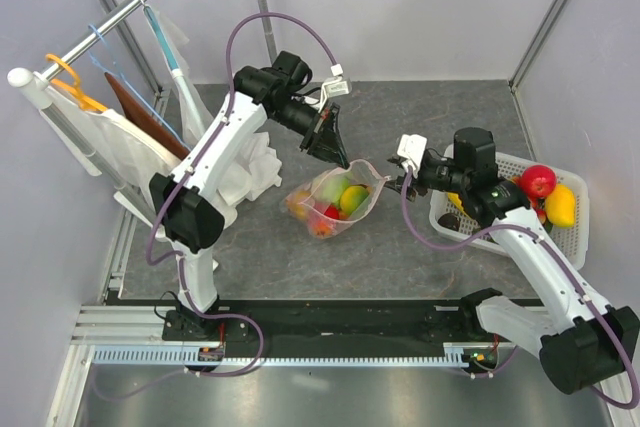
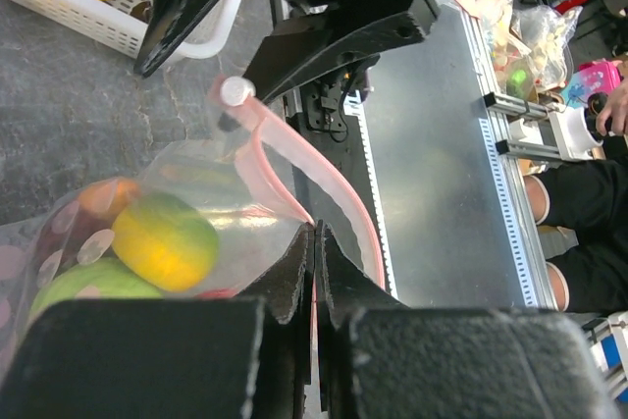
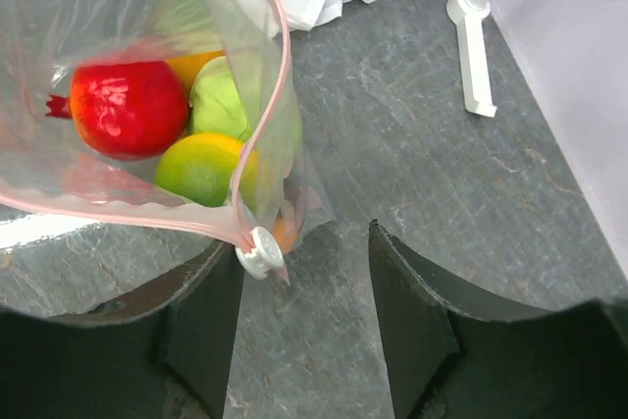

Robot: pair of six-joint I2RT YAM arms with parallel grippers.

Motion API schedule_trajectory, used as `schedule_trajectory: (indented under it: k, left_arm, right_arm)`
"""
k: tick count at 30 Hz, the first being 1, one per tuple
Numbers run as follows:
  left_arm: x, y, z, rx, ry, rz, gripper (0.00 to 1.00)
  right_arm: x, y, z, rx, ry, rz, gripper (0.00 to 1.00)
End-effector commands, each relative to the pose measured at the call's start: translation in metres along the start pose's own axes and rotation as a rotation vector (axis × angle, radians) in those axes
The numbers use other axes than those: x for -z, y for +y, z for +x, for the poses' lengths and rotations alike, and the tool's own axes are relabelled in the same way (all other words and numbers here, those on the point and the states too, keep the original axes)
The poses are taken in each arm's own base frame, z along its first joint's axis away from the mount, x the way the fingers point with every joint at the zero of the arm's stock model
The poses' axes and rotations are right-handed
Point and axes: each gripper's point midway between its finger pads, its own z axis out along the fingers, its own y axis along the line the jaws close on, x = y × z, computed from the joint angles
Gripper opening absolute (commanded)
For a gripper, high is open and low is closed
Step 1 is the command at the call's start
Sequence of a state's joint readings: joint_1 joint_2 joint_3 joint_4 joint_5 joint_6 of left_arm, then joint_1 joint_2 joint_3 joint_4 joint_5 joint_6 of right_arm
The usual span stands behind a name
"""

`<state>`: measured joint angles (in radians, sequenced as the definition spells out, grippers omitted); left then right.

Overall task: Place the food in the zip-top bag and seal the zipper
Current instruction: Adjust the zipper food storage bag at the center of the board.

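The zip-top bag [image 1: 335, 197] lies mid-table, mouth open, with food in it. The right wrist view shows a red pomegranate [image 3: 128, 110], a green cabbage [image 3: 231, 95] and a yellow-green fruit [image 3: 201, 169] inside. My left gripper [image 1: 338, 159] is shut on the pink zipper strip [image 2: 294, 159] at the left end of the bag's mouth; its tips [image 2: 316, 231] pinch the strip. My right gripper [image 1: 395, 179] is open at the bag's right end. The white slider [image 3: 260, 252] sits just inside its left finger [image 3: 201, 331], which it seems to touch; the gripper [image 3: 304, 242] is not closed on it.
A white slatted basket [image 1: 570, 237] at the right holds a red apple [image 1: 537, 180], a yellow lemon [image 1: 562, 205] and darker pieces. White cloth [image 1: 255, 167] lies left of the bag. A hanger rack [image 1: 110, 22] with cloth stands at far left.
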<state>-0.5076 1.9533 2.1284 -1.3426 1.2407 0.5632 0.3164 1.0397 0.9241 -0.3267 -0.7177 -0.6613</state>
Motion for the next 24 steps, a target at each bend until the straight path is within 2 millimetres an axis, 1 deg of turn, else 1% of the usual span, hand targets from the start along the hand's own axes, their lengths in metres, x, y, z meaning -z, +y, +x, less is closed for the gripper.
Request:
schedule_trajectory:
  k: [1,3,6,7,9,10,12,13,15,16,17,18,19,20,21,22,23,24]
  left_arm:
    - [0.008,-0.055,0.002,0.068,-0.002,0.08,0.02]
    - [0.008,-0.055,0.002,0.068,-0.003,0.081,0.02]
    - [0.008,-0.055,0.002,0.072,-0.006,0.088,0.02]
    - [0.007,-0.054,0.002,0.077,-0.007,0.091,0.02]
    - [0.007,-0.054,0.001,0.079,-0.01,0.094,0.02]
    - [0.006,-0.052,0.002,0.083,-0.007,0.092,0.02]
    - [0.007,-0.05,0.002,0.096,-0.005,0.085,0.06]
    - [0.006,-0.045,0.002,0.095,0.001,0.069,0.12]
    - [0.007,-0.039,0.004,0.117,0.01,0.044,0.19]
    - [0.008,-0.034,0.005,0.119,0.02,0.014,0.26]
    - [0.008,-0.025,0.003,0.132,0.014,-0.021,0.3]
    - [0.013,-0.016,0.003,0.138,0.012,-0.069,0.33]
    - [0.019,-0.006,0.001,0.12,0.006,-0.138,0.39]
    - [0.028,-0.002,-0.011,0.08,-0.041,-0.193,0.46]
    - [0.043,0.004,-0.02,0.047,-0.085,-0.252,0.6]
    - [0.052,0.008,-0.026,0.015,-0.11,-0.305,0.88]
    - [0.062,-0.002,-0.038,-0.075,-0.14,-0.348,0.99]
    - [0.061,-0.009,-0.041,-0.131,-0.135,-0.364,1.0]
  right_arm:
    - [-0.007,-0.003,-0.014,-0.003,-0.069,-0.023,0.56]
    - [-0.008,-0.002,-0.014,0.0,-0.07,-0.028,0.54]
    - [-0.006,0.005,-0.014,0.004,-0.071,-0.055,0.44]
    - [-0.006,0.007,-0.014,0.018,-0.068,-0.065,0.34]
    - [-0.004,0.008,-0.012,0.018,-0.055,-0.07,0.25]
    - [-0.003,0.008,-0.013,0.029,-0.05,-0.071,0.17]
    - [0.0,0.007,-0.015,0.029,-0.041,-0.065,0.06]
    - [0.001,0.006,-0.015,0.027,-0.037,-0.058,0.0]
    - [0.005,0.005,-0.018,0.029,-0.031,-0.041,0.0]
    - [0.007,0.005,-0.02,0.031,-0.032,-0.038,0.0]
    - [0.01,0.003,-0.023,0.033,-0.032,-0.021,0.0]
    - [0.011,0.003,-0.023,0.024,-0.024,-0.019,0.0]
    - [0.013,0.002,-0.024,0.02,-0.02,-0.012,0.0]
    - [0.015,0.002,-0.027,0.012,-0.016,-0.01,0.0]
    - [0.017,0.0,-0.027,0.002,-0.006,-0.004,0.0]
    - [0.017,-0.001,-0.028,-0.012,0.001,-0.002,0.0]
    - [0.019,-0.001,-0.031,-0.042,0.014,-0.008,0.0]
    - [0.02,-0.002,-0.032,-0.055,0.027,-0.01,0.0]
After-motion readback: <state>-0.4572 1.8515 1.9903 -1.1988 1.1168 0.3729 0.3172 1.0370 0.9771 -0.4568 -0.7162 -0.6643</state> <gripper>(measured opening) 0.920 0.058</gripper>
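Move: The slider end of the bag's zipper hangs almost between my open right fingers, about 1 cm back, 1 cm left and 1 cm below their midpoint. The mango in the bag is some 8 cm left of that hand, 1 cm back and 8 cm lower; the pomegranate is 11 cm left and 3 cm back, equally low. From my left hand, still pinching the rim, the slider end lies about 8 cm right, 2 cm back and 4 cm down. I close my right fingers on the zipper's slider end while that hand dips about 1 cm, then draw it back about 1 cm and up again, keeping the pinch. My left hand holds the rim still until my right has shut, then opens wide, lets go of it and pulls off left and forward by nearly 3 cm, turning some 10 degrees counter-clockwise. ##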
